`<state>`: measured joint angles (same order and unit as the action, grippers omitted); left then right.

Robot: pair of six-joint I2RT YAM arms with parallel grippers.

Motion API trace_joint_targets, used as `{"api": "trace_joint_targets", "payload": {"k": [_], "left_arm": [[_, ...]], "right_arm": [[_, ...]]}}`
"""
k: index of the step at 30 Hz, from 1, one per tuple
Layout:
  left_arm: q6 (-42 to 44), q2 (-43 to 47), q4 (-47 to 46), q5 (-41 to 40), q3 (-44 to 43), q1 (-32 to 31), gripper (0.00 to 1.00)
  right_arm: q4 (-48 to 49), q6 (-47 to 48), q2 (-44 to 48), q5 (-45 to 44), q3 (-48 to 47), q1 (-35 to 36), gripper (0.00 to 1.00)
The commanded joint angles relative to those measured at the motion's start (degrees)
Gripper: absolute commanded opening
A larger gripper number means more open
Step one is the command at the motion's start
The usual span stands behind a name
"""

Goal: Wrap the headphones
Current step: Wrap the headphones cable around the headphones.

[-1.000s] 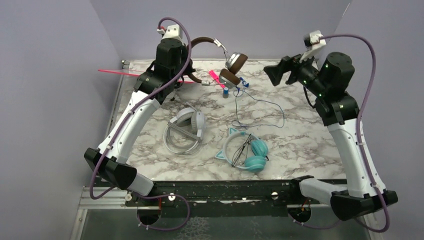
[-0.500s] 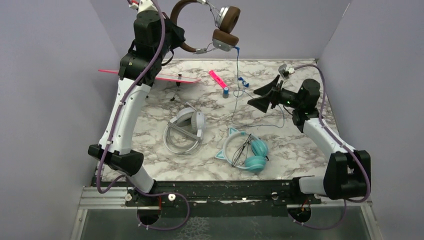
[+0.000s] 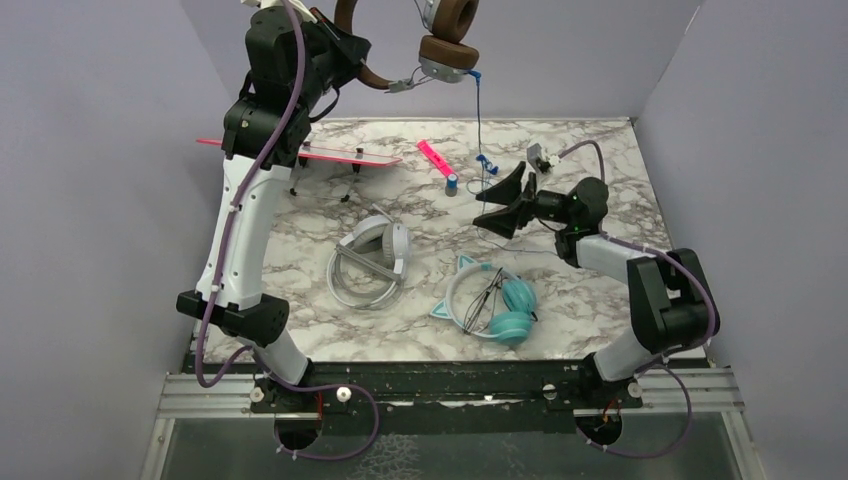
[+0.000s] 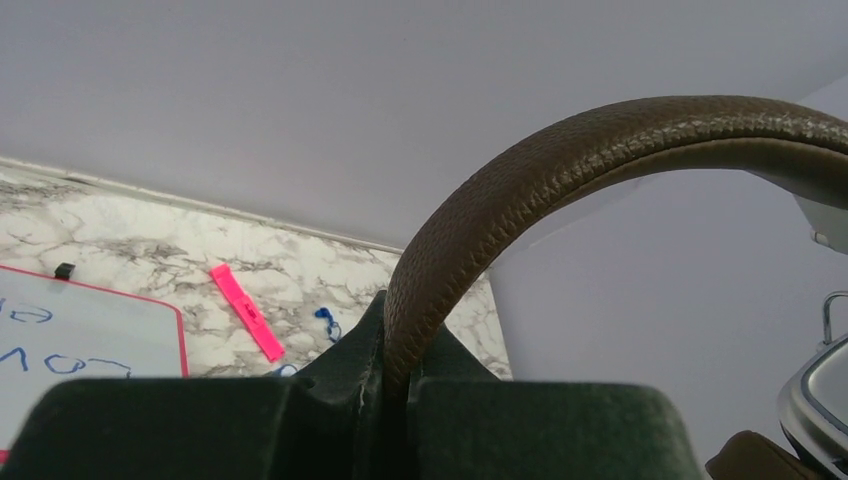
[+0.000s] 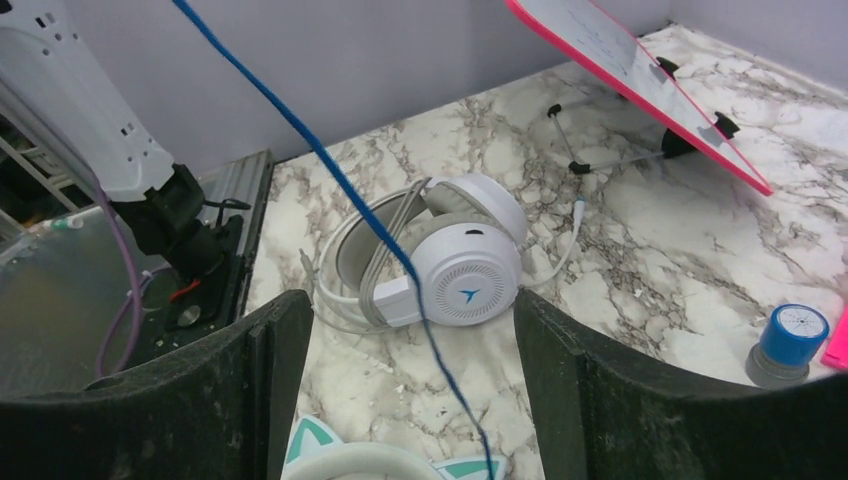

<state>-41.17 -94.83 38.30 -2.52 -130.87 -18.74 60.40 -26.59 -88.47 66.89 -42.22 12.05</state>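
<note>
My left gripper (image 3: 345,52) is shut on the band of the brown headphones (image 3: 446,45) and holds them high above the table's far side; the band (image 4: 560,175) runs up from between its fingers in the left wrist view. Their blue cord (image 3: 478,120) hangs down to the table. My right gripper (image 3: 500,200) is open well above the table, and the cord (image 5: 400,255) passes between its fingers without touching them. The white-grey headphones (image 3: 372,262) with a blue logo (image 5: 468,270) lie left of centre. The teal cat-ear headphones (image 3: 492,305) lie near the front.
A pink-framed whiteboard (image 3: 300,152) stands on a stand at the back left. A pink strip (image 3: 435,158) and a small blue-capped stamp (image 3: 452,184) lie behind the white set. Purple walls close the back and sides.
My left gripper has lifted the brown headphones higher, pulling the cord straight. My right gripper has swung down and left, still well above the table, until its open jaws straddle the hanging cord.
</note>
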Motion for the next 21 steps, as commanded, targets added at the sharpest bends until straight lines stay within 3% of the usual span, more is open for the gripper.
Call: {"api": "trace_joint_targets", "payload": {"k": [1, 4, 8, 12, 17, 21], "left_arm": [[-3.4, 0.2, -2.0, 2.5, -3.9, 1.0, 0.0], [-3.9, 0.3, -2.1, 2.5, -4.8, 1.2, 0.0], [-4.3, 1.0, -2.3, 2.4, -4.6, 1.2, 0.0], [-4.7, 1.3, -2.5, 4.1, -4.6, 1.4, 0.0], [-6.4, 1.3, -3.2, 6.7, -4.4, 2.0, 0.0], [-8.8, 1.6, -6.1, 13.5, -3.1, 3.1, 0.0]], "right_arm": [[20.9, -9.7, -6.0, -1.6, 1.8, -0.1, 0.77], [28.6, -14.3, -9.8, -1.8, 2.0, 0.5, 0.76], [27.0, -11.4, -9.9, -3.7, 3.2, 1.2, 0.7], [28.7, -13.1, -10.7, -2.7, 3.3, 1.4, 0.48], [34.3, -16.9, -12.1, -2.9, 5.1, 1.4, 0.39], [33.9, -18.1, -13.0, -1.7, 4.4, 1.4, 0.15]]}}
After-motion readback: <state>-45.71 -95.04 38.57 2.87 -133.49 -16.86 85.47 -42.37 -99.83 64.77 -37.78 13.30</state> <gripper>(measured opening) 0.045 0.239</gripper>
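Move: From the right hand, the hanging blue cable of the brown headphones runs between the open fingers, about 1 cm to the left. The brown ear cups are some 30 cm above, 6 cm farther out and 5 cm left. Below, by roughly 20 cm, lie the teal headphones 14 cm back and 2 cm right, and the white headphones 22 cm left and 3 cm back. From the left hand, that cable stretch is about 20 cm right, 11 cm back and 29 cm down. Close the right fingers most of the way around the blue cable, fingertips still pointing left, while sinking the hand about 3 cm alongside it and easing 1 cm to the left. With the left gripper, keep the pinch on the brown headband and raise it another 2 cm or so, rolling it slightly, so that the headphones stay hanging high. ##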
